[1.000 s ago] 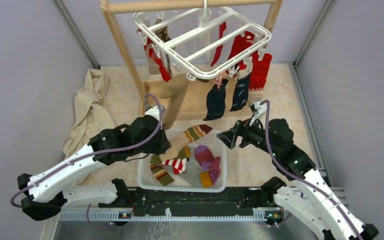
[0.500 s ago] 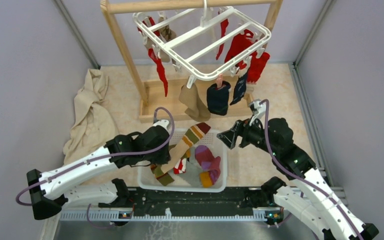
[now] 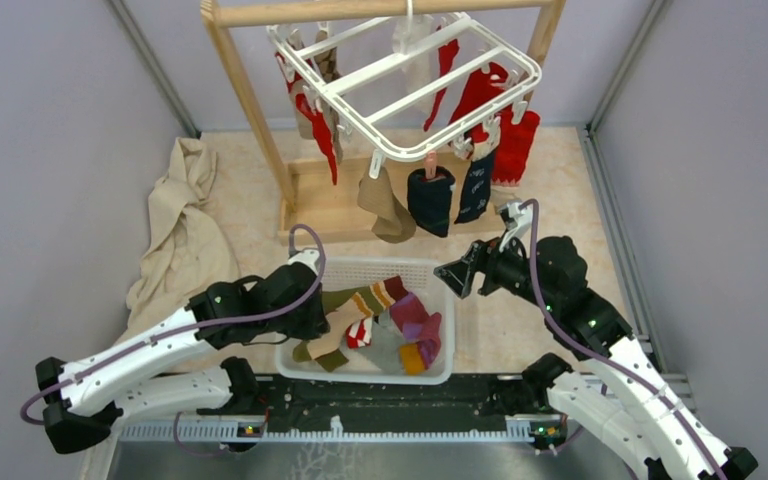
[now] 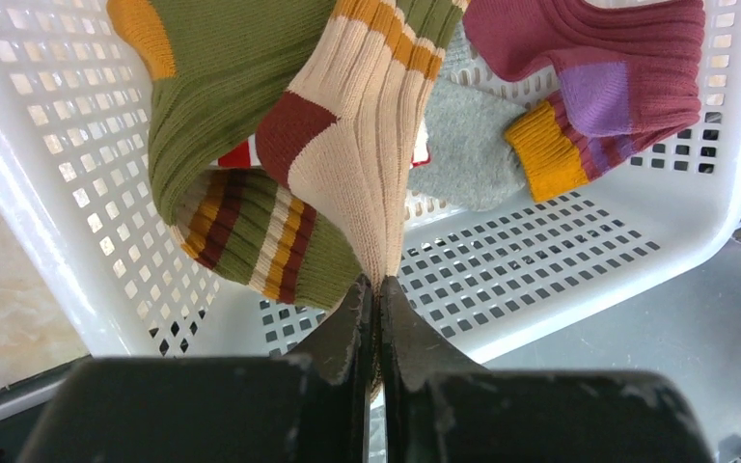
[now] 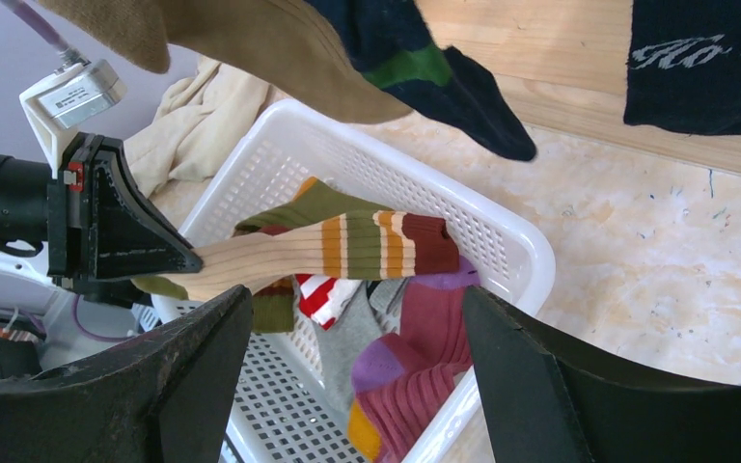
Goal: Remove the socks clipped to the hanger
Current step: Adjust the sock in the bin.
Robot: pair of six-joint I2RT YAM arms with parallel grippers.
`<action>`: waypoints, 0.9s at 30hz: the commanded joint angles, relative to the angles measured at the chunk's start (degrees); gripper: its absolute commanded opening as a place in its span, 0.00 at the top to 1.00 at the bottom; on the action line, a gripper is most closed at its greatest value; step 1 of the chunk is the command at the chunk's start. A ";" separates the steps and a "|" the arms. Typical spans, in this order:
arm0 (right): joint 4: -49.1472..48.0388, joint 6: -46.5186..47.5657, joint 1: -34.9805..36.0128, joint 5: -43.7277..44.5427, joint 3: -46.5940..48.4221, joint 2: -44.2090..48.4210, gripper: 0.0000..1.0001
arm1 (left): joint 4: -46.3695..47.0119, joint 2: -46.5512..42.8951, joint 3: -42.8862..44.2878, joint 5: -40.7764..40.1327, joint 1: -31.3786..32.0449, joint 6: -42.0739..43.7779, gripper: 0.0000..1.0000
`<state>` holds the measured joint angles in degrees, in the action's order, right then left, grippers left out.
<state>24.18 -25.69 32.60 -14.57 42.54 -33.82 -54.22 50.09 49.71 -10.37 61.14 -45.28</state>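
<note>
The white slatted hanger (image 3: 410, 80) hangs from the wooden frame. Red socks (image 3: 515, 145), a tan sock (image 3: 385, 205) and two navy socks (image 3: 430, 200) hang clipped to it. My left gripper (image 3: 312, 312) is shut on a cream sock with olive, orange and maroon stripes (image 3: 365, 300), holding it over the white mesh basket (image 3: 360, 378). The left wrist view shows the left gripper (image 4: 376, 285) pinching that sock (image 4: 367, 164). My right gripper (image 3: 450, 275) is open and empty just right of the basket; in its own view the right gripper (image 5: 357, 294) frames the basket (image 5: 502, 241) and the held sock (image 5: 347, 246).
In the basket lie a magenta sock (image 3: 415, 320), a grey sock (image 3: 385, 345), a red-white striped sock (image 3: 360, 332) and an olive striped sock (image 3: 320, 355). The wooden frame (image 3: 245, 95) stands behind it. A beige cloth (image 3: 180, 225) lies at the left wall.
My left gripper has drawn back toward the near left with the striped sock, whose far end now lies inside the basket. The hanger has swung and its socks sway. The right arm has not moved.
</note>
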 commanded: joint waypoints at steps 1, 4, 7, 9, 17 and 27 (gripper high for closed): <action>-1.88 0.51 -0.26 0.42 2.81 0.51 0.20 | -1.58 -1.48 -0.14 0.76 0.31 -1.10 0.91; -2.08 0.47 -0.26 0.46 2.57 0.66 0.20 | 0.97 -0.69 -0.55 1.49 0.34 -0.46 0.91; -2.74 0.42 -0.26 0.87 2.13 0.76 0.20 | 6.94 2.37 -0.58 2.98 0.31 0.68 0.89; -3.47 0.45 -0.26 1.32 2.21 0.68 0.20 | 11.10 5.68 -0.30 4.74 0.29 1.91 0.83; -5.27 4.16 -0.26 2.81 6.69 -2.99 0.20 | 25.30 13.29 -1.01 5.60 0.30 6.13 0.38; -11.21 7.58 -0.26 2.69 9.26 -6.53 0.20 | 27.68 9.32 -1.44 4.65 0.30 6.00 0.01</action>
<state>18.31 -20.64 32.58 -12.43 48.56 -39.92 -28.53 63.11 47.83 -5.43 61.14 -39.81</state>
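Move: The left fingers pinch the toe end of the cream-and-striped sock; its middle lies about 5 cm ahead, 7 cm right and 6 cm below. The purple sock is some 18 cm right and 3 cm ahead, the grey sock 12 cm right and level, both about 12 cm down. From the empty right hand, the navy sock hangs about 9 cm ahead, 6 cm left and 8 cm up, the tan sock some 7 cm left of it, the lettered sock 8 cm right of it and 3 cm farther out. The left fingers let go of the cream-and-striped sock's toe end, opening wide as the hand sweeps about 9 cm right and 3 cm forward over the bin towards the purple sock, turning some 10 degrees. Then the right hand, jaws still open, climbs about 4 cm and goes 3 cm forward towards the hanging navy sock, tipping its fingers up slightly. ##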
